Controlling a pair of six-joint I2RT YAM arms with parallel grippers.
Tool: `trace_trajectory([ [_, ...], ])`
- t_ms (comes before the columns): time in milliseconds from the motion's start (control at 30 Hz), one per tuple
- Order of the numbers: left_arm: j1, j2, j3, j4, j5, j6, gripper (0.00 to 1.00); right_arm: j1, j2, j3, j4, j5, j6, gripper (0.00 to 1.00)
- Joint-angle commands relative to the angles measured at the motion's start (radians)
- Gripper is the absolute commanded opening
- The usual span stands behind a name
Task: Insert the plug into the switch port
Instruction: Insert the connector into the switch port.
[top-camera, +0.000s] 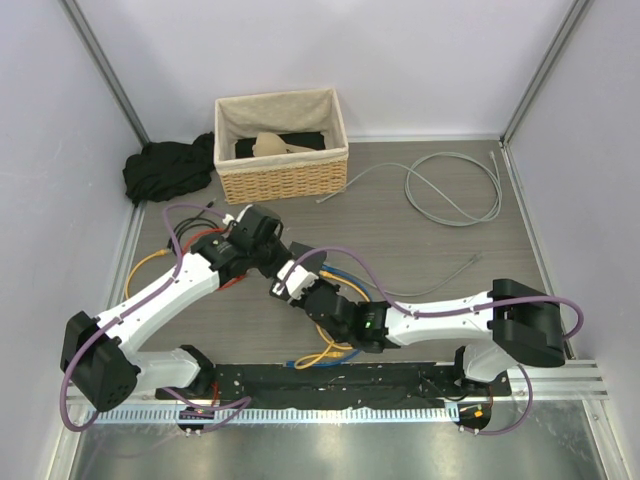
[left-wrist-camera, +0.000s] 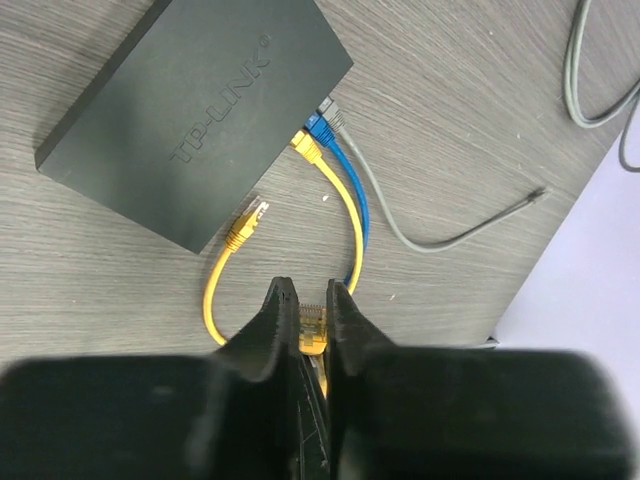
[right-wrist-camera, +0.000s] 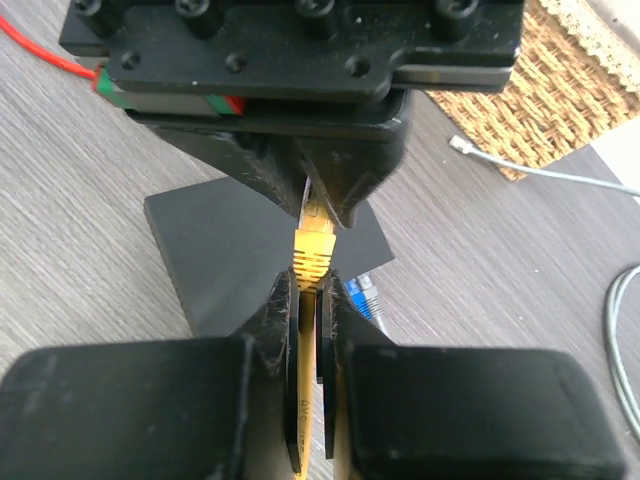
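Observation:
The dark-grey switch (left-wrist-camera: 190, 110) lies flat on the wooden table, with a yellow, a blue (left-wrist-camera: 322, 127) and a grey plug in the sockets along one narrow edge. My left gripper (left-wrist-camera: 308, 295) is shut on the tip of a yellow plug (left-wrist-camera: 313, 328), held above the table just off that edge. In the right wrist view my right gripper (right-wrist-camera: 310, 290) is shut on the same plug's (right-wrist-camera: 313, 250) ribbed boot and yellow cable, directly facing the left gripper (right-wrist-camera: 322, 205), with the switch (right-wrist-camera: 230, 260) below. In the top view both grippers meet mid-table (top-camera: 282, 270).
A second loose yellow plug (left-wrist-camera: 245, 222) lies beside the switch's edge. A wicker basket (top-camera: 282, 145) stands at the back, a black cloth (top-camera: 165, 168) to its left. A grey cable (top-camera: 450, 185) loops at the back right; yellow, blue and red cables lie under the arms.

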Motion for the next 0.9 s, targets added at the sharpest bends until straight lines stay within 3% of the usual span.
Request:
trace_trajectory([
  [0,-0.003,-0.005,0.023,0.052,-0.087,0.066,0.23,-0.019,-0.037,0.041,-0.08,-0.067,0.094,0.01],
  [33,-0.002,-0.008,0.023,0.059,-0.108,0.123,0.36,-0.029,-0.049,0.034,-0.103,-0.092,0.131,0.01],
  [133,0.007,-0.025,0.027,0.104,-0.182,0.281,0.6,-0.078,-0.095,-0.004,-0.178,-0.184,0.18,0.01],
  [233,0.026,-0.031,0.014,0.181,-0.219,0.459,0.76,-0.143,-0.146,-0.059,-0.241,-0.294,0.237,0.01],
  [367,0.072,-0.003,-0.032,0.297,-0.172,0.637,0.8,-0.243,-0.201,-0.142,-0.266,-0.426,0.312,0.01],
  [567,0.107,0.125,-0.088,0.42,-0.072,0.756,0.85,-0.361,-0.192,-0.185,-0.263,-0.586,0.328,0.01],
  [867,0.171,0.359,-0.082,0.552,0.132,0.931,0.84,-0.416,-0.117,-0.194,-0.183,-0.803,0.242,0.01],
])
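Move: Below the right hand, which grips a yellow plug by its boot, the free switch port lies about 4 cm ahead, 3 cm to the right and some 13 cm down. The already inserted yellow plug sits about 6 cm ahead and 5 cm right; a loose yellow plug lies level with the hand and about 3 cm right, both on that lower level. For the left hand, the switch's middle is roughly 1 cm ahead, straight in line sideways, about 14 cm below. Opening wide at once, the left fingers let go of the yellow plug's front end; that hand goes forward and slightly left, then sinks about 10 cm towards the switch, turning clockwise. The right hand keeps its pinch on the boot, carrying the plug down about 10 cm and rightward about 8 cm towards the port side, easing back left at the end and tipping down some 35 degrees. ##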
